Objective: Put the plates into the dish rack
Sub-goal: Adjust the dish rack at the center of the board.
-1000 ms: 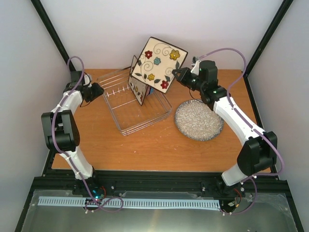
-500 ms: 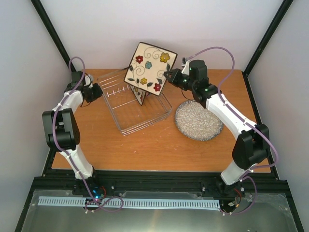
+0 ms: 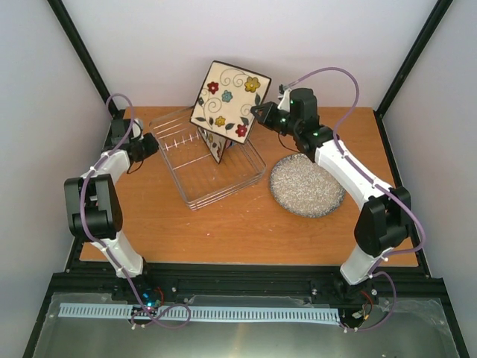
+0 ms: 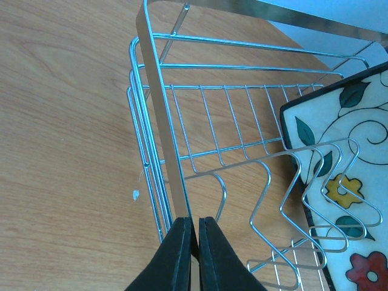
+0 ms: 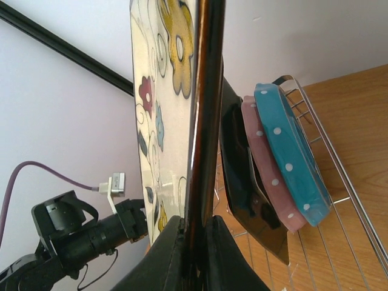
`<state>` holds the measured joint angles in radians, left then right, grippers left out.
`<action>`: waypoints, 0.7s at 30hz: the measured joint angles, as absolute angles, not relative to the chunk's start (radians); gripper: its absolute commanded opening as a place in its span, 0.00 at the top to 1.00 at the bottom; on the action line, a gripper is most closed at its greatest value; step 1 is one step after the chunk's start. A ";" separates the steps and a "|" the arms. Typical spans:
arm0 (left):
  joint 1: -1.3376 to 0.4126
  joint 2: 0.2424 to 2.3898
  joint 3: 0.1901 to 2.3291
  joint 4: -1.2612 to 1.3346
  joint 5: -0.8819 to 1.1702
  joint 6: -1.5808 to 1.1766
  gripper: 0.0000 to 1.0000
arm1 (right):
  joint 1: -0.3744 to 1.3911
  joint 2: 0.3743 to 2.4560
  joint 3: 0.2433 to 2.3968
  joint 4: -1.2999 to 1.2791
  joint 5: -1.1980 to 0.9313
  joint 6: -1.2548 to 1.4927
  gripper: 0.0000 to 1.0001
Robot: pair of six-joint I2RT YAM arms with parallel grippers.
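My right gripper (image 3: 261,112) is shut on the edge of a square cream flowered plate (image 3: 231,101) and holds it tilted in the air above the dish rack (image 3: 182,168). The right wrist view shows that plate (image 5: 203,91) edge-on between the fingers of the gripper (image 5: 195,227). Behind it a dark-backed square plate (image 5: 242,182), a pink dotted plate (image 5: 267,176) and a blue dotted plate (image 5: 291,163) stand in the rack. A round grey speckled plate (image 3: 305,185) lies on the table to the right. My left gripper (image 4: 195,227) is shut on the rack's left rim (image 4: 160,109).
The wooden table ends at black frame posts (image 3: 82,52) at the back corners and at white walls. The left arm (image 5: 79,236) shows past the held plate in the right wrist view. A small white speck (image 4: 136,194) lies on the table beside the rack.
My right arm has carried the flowered plate a little leftward above the rack. My left gripper has closed on the rack's rim.
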<state>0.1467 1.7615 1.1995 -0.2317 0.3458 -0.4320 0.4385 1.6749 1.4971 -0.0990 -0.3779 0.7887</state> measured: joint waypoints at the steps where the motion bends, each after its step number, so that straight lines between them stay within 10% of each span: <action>1: 0.145 1.754 1.188 -0.223 0.344 -0.433 0.99 | 0.439 1.677 1.500 -0.099 -0.378 0.787 0.97; 21: 0.097 1.547 0.981 -0.237 0.300 -0.492 0.98 | 0.494 1.721 1.527 -0.118 -0.376 0.729 0.97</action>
<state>0.0971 1.5467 0.9810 -0.2371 0.3000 -0.4915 0.4942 1.7214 1.5269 -0.1181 -0.3756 0.7292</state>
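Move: The left fingers are already pinching the dish rack's left rim; the rack's middle lies some 18 cm to their right, 4 cm back and 6 cm lower. From the right hand, which holds a flowered plate high, the rack's middle is about 15 cm left, level fore-and-aft and 26 cm below; the standing flowered plate is 13 cm left, 7 cm ahead and 18 cm down, the blue plate 8 cm left, 9 cm ahead and 20 cm down. Keeping its pinch on the rack's left rim, the left hand drags the rack back towards the arms by about 6 cm and some 2 cm to the right, level and with almost no wrist turn. Meanwhile the right hand, still gripping the flowered plate, eases 3 cm left and slightly down over the rack, turning a little counter-clockwise. ##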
